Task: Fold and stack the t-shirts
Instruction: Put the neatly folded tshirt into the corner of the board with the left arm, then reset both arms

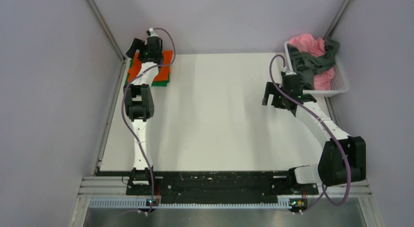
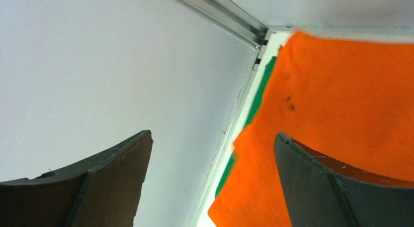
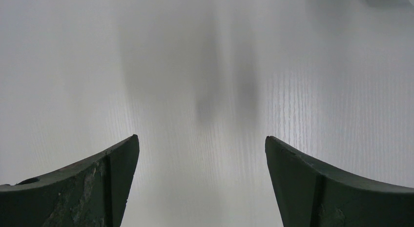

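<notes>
A folded orange t-shirt lies on a folded green t-shirt in the far left corner of the table. My left gripper hovers over the stack's left edge, open and holding nothing. In the left wrist view the gripper spans the orange t-shirt's edge, with a strip of green t-shirt showing under it. A pink t-shirt and a dark grey t-shirt lie crumpled in the basket. My right gripper stands open above bare table, seen empty in its wrist view.
The white plastic basket sits at the far right table corner, just behind the right arm. Grey walls close in the left, back and right sides, and a metal rail runs along the left wall beside the stack.
</notes>
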Motion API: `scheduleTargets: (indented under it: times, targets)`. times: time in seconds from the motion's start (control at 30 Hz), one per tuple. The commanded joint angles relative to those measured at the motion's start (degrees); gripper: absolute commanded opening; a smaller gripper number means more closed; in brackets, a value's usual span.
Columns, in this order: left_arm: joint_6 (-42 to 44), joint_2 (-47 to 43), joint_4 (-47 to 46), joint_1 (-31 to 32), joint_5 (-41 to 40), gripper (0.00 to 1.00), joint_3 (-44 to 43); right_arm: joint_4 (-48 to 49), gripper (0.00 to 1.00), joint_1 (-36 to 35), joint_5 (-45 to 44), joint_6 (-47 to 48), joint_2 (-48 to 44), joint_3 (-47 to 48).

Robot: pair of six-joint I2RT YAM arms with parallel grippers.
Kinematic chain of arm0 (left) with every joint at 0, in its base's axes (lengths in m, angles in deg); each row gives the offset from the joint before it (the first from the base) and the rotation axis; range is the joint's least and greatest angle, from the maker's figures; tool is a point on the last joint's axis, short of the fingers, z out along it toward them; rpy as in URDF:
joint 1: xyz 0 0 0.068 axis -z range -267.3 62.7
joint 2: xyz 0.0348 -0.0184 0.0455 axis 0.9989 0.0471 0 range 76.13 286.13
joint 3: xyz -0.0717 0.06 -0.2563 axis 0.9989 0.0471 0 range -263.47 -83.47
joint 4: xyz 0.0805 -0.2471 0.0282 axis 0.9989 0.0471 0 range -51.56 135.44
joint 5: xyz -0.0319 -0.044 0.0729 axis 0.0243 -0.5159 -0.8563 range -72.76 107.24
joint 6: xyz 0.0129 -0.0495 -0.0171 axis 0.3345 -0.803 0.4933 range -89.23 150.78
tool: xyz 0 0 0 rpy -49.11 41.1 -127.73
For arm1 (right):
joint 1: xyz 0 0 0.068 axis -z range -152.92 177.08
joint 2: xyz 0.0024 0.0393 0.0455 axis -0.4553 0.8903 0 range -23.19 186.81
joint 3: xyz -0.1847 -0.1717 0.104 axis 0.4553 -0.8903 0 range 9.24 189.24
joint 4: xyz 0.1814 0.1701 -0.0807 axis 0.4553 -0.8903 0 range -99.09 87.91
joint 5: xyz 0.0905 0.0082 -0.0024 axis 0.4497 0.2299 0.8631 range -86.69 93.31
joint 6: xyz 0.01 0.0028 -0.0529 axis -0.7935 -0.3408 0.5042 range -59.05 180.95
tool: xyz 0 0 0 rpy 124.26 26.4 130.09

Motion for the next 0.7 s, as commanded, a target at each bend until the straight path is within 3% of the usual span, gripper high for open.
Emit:
scheduleTargets:
  times: [0.0,0.17,0.3,0.5,0.6,0.67]
  targets:
    - [-5.6,-1.9,-3.7,-0.2,-6.4,0.99,-3.4,0.2,0.99,0.4,-0.8,-0.5,0.2,3.1]
    - [-23.1,-8.1,14.6,1.0,2.2,0.99,-4.3,1.4,0.99,0.4,-0.7,-0.7,-2.6,1.7]
    - [-31.6,-17.6,19.5,3.7,8.1,0.99,2.4,1.6,0.99,0.3,-0.9,-2.0,-5.7,0.3]
    - [-39.4,-32.8,20.4,11.8,16.8,0.99,21.1,1.5,0.99,0.3,0.1,-5.4,-11.8,-4.6]
    - [-44.7,-39.9,20.6,17.1,14.7,0.99,31.7,0.9,0.99,0.3,1.1,-7.4,-16.1,-7.8]
    - [-50.3,-45.3,20.7,19.7,18.4,0.99,39.9,0.0,0.99,0.3,1.9,-8.1,-18.9,-10.1]
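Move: The orange t-shirt just let go lies below the left hand, its middle about 8 cm to the right, 5 cm back and 13 cm down. Under it lies the folded green t-shirt, centred some 7 cm back and 7 cm right of the hand, 15 cm down. The table's far left corner is about 5 cm ahead and 6 cm left, 16 cm down. From the right hand the orange t-shirt is roughly 65 cm left, 24 cm ahead and 10 cm lower. Rightward, back and up, slowly at first and then fast, the already open left hand withdraws about 19 cm to the right, 12 cm back and 8 cm up, crossing above the orange t-shirt out of the far left corner. Its wrist rolls left side down, some 35 degrees, so the fingers swing to point more forward and down, staying wide open. The right hand, empty and open, lifts and eases back about 3 cm. ##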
